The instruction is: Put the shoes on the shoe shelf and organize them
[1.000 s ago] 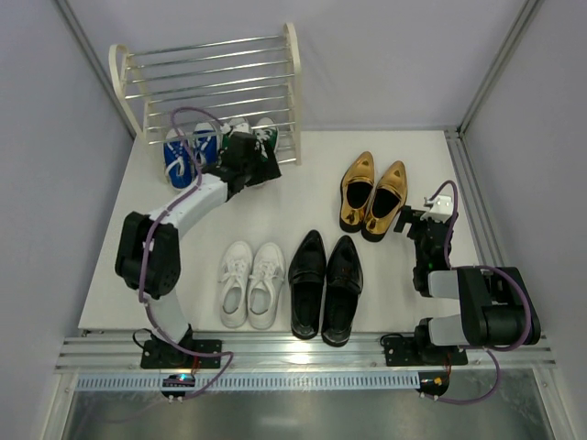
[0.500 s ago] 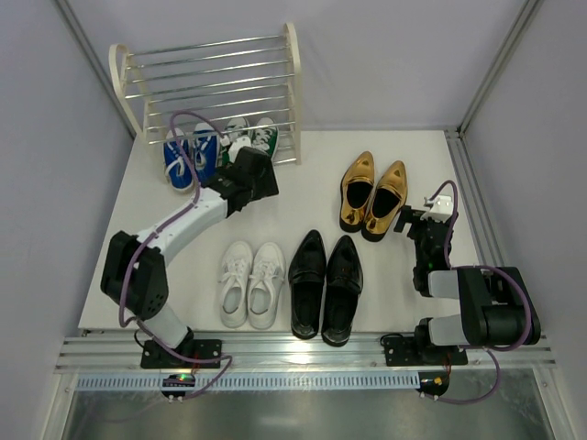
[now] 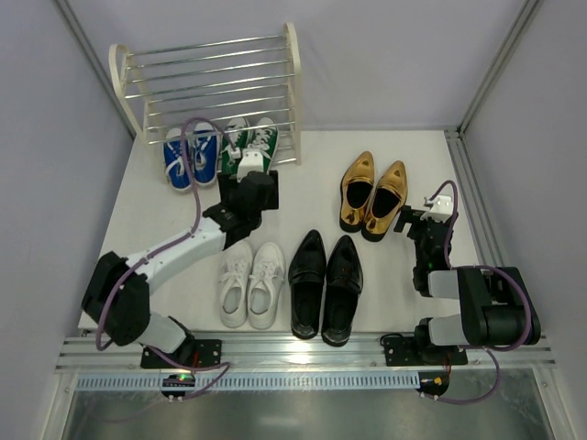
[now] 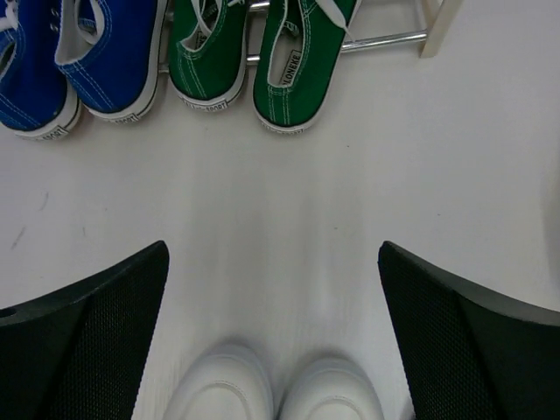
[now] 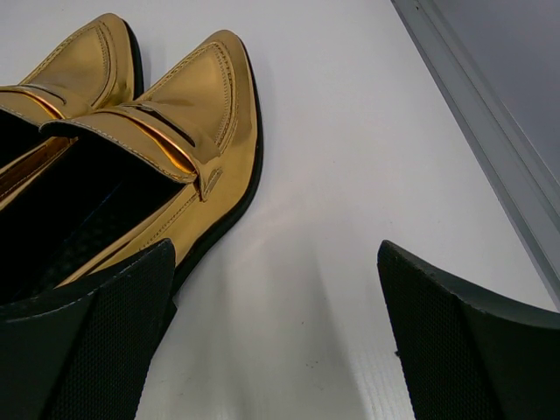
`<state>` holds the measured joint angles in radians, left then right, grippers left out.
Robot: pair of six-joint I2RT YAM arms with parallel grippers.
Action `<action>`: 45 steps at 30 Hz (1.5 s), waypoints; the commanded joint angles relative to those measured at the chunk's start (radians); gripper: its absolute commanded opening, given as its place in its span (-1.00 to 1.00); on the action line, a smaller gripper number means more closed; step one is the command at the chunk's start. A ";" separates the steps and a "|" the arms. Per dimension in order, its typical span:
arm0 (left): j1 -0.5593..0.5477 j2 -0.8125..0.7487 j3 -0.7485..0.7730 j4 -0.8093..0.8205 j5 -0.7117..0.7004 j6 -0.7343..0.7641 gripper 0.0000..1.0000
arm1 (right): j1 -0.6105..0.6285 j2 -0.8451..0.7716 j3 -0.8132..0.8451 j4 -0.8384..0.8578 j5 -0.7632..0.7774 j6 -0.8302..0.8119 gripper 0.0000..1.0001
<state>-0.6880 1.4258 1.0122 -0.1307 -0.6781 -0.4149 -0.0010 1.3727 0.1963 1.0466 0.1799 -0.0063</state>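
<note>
The shoe shelf (image 3: 211, 82) stands at the back left. Blue sneakers (image 3: 188, 158) and green sneakers (image 3: 249, 139) sit side by side at its bottom tier, heels toward me. My left gripper (image 3: 257, 190) hangs open and empty between them and the white sneakers (image 3: 249, 284). The left wrist view shows the green pair (image 4: 262, 61) and blue pair (image 4: 87, 61) ahead and the white toes (image 4: 271, 389) below the open gripper (image 4: 273, 249). Black loafers (image 3: 326, 286) lie mid-table. My right gripper (image 3: 410, 220) is open beside the gold shoes (image 3: 371, 194), right of the gold pair (image 5: 175, 131).
The shelf's cream end frame (image 4: 437, 26) and a chrome rod (image 4: 385, 39) show at the top of the left wrist view. A metal frame rail (image 5: 490, 114) runs along the table's right edge, close to my right gripper (image 5: 276, 249). Grey walls enclose the table.
My left arm has drawn back from the green sneakers at the shelf toward the white sneakers, its jaws empty. The right arm has not moved.
</note>
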 commanded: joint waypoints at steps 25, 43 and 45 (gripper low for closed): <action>0.255 0.610 0.626 0.025 0.141 0.435 0.88 | 0.001 -0.009 0.005 0.076 0.000 -0.006 0.95; 0.318 0.756 0.695 0.022 0.176 0.472 0.54 | 0.001 -0.007 0.006 0.076 -0.002 -0.006 0.95; 0.326 0.768 0.712 0.008 0.190 0.467 0.43 | 0.001 -0.008 0.005 0.076 -0.003 -0.006 0.95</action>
<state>-0.3794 2.1834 1.6760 -0.1379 -0.5179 0.0532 -0.0010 1.3727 0.1963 1.0466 0.1799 -0.0063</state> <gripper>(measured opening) 0.734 0.974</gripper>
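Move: The pair of green shoes on the bottom rack is the target: its middle is about 19 cm ahead of the open left gripper, 4 cm to its left and 13 cm below. The blue shoes stand about 14 cm left of the green pair; the white shoes lie about 20 cm behind the hand, almost in line with it. From the idle right gripper the green pair is about 20 cm ahead and 48 cm left. Send the left gripper quickly forward, some 18 cm, to the green shoes, then sink about 9 cm in all while sliding left to straddle the pair's adjoining sides at their openings. Roll the hand's left side up roughly 20 degrees, tip its fingers a little further down, and begin closing them, stopping still well open. ##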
